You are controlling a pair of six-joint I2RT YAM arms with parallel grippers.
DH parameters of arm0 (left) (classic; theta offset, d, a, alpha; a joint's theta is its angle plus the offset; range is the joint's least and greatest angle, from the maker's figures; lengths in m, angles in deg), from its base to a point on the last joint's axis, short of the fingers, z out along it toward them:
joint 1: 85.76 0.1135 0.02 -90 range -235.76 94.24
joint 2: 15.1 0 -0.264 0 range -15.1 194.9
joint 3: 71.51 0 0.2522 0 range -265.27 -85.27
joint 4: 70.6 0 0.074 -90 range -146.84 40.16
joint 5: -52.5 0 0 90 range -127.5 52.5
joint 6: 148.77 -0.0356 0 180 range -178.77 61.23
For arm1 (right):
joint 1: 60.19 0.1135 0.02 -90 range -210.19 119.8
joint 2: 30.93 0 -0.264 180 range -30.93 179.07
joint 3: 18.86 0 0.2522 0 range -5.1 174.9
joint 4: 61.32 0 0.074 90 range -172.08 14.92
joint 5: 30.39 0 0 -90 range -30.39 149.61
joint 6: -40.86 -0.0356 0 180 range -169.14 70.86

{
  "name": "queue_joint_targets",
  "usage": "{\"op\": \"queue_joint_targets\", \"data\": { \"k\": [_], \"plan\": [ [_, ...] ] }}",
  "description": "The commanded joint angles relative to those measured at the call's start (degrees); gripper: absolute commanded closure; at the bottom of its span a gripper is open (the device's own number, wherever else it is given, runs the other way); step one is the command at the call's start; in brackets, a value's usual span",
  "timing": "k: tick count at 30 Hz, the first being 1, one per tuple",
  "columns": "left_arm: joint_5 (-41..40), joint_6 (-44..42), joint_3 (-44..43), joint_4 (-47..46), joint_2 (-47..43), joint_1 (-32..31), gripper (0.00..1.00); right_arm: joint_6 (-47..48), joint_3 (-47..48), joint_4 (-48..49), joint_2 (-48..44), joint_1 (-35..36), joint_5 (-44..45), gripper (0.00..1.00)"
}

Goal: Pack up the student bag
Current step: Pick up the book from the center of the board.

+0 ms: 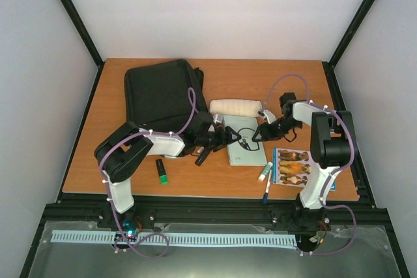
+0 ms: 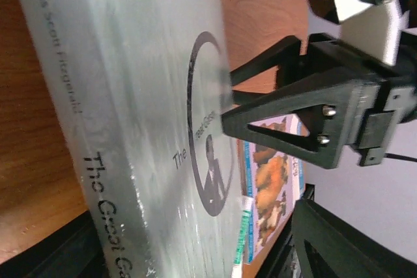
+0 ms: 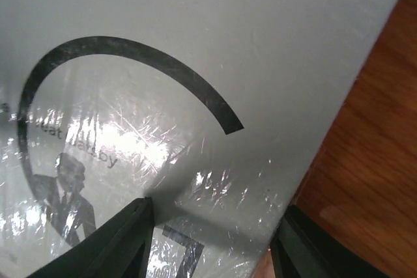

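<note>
The student bag (image 1: 159,92) is a large black backpack lying flat at the back left of the table. A pale green book, "The Great Gatsby" (image 1: 246,148), lies mid-table between both arms. My left gripper (image 1: 229,136) sits at the book's left side. In the left wrist view it (image 2: 195,226) is open and straddles the book (image 2: 130,128), with a gap at its right finger. My right gripper (image 1: 257,135) is at the book's upper right. In its wrist view it (image 3: 215,219) is open, one finger on the cover (image 3: 195,63), the other past the edge.
A white pencil pouch (image 1: 236,107) lies behind the book, by the bag. A green highlighter (image 1: 161,171) is at the front left. A glue stick (image 1: 265,172), a pen (image 1: 267,190) and a picture book with dogs (image 1: 293,166) lie at the front right.
</note>
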Motion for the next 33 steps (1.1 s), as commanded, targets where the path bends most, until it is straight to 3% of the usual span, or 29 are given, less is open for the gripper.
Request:
{"op": "queue_joint_targets", "data": {
  "k": [1,12,16,20,23,25,33],
  "plan": [
    [1.7,0.1,-1.8,-4.3,-4.9,-0.7,0.29,1.1,-2.0,0.3,4.1,1.2,1.2,0.5],
    [3.1,4.5,-2.7,-5.8,-1.5,-0.9,0.49,1.5,-1.8,-0.1,3.6,1.2,-0.1,0.48],
    [4.6,4.5,-3.1,-8.5,-1.5,-1.2,0.51,1.7,-1.8,-0.5,3.8,1.2,-0.6,0.48],
    [5.7,4.4,-3.6,-11.4,-1.8,-1.8,0.48,1.9,-1.6,-0.7,4.0,1.2,-1.1,0.47],
    [5.9,3.7,-5.4,-9.6,-1.5,-2.2,0.36,1.9,-1.5,-1.0,4.1,1.2,-1.6,0.47],
    [5.5,3.6,-5.9,-8.7,-1.3,-2.4,0.32,2.0,-1.5,-1.2,4.1,1.2,-1.8,0.46],
    [4.9,5.6,-5.2,-9.3,-1.4,-2.4,0.56,2.2,-1.4,-1.4,3.9,1.1,-2.1,0.46]
  ]
}}
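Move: The book lies between the hands: its middle is about 5 cm to the left hand's right, 1 cm nearer the base and some 3 cm lower. From the right hand that middle is roughly 4 cm left, 1 cm back and slightly lower. The pencil case sits about 11 cm ahead of the left hand and 1 cm to its right; the green-and-white marker is some 12 cm back from the right hand and 3 cm to its right. The left hand works its jaws over the book's left, spine-side edge, one finger low at the spine and the other above the cover: it bobs by 1 to 1.5 cm, up, down and up again, ending about 1 cm higher, while the fingers close from three-quarters to half open, spread to about two-thirds and close back to half. The right hand stays at the book's opposite edge, its half-open fingers still straddling that edge, easing only half a centimetre left towards the book's middle. ##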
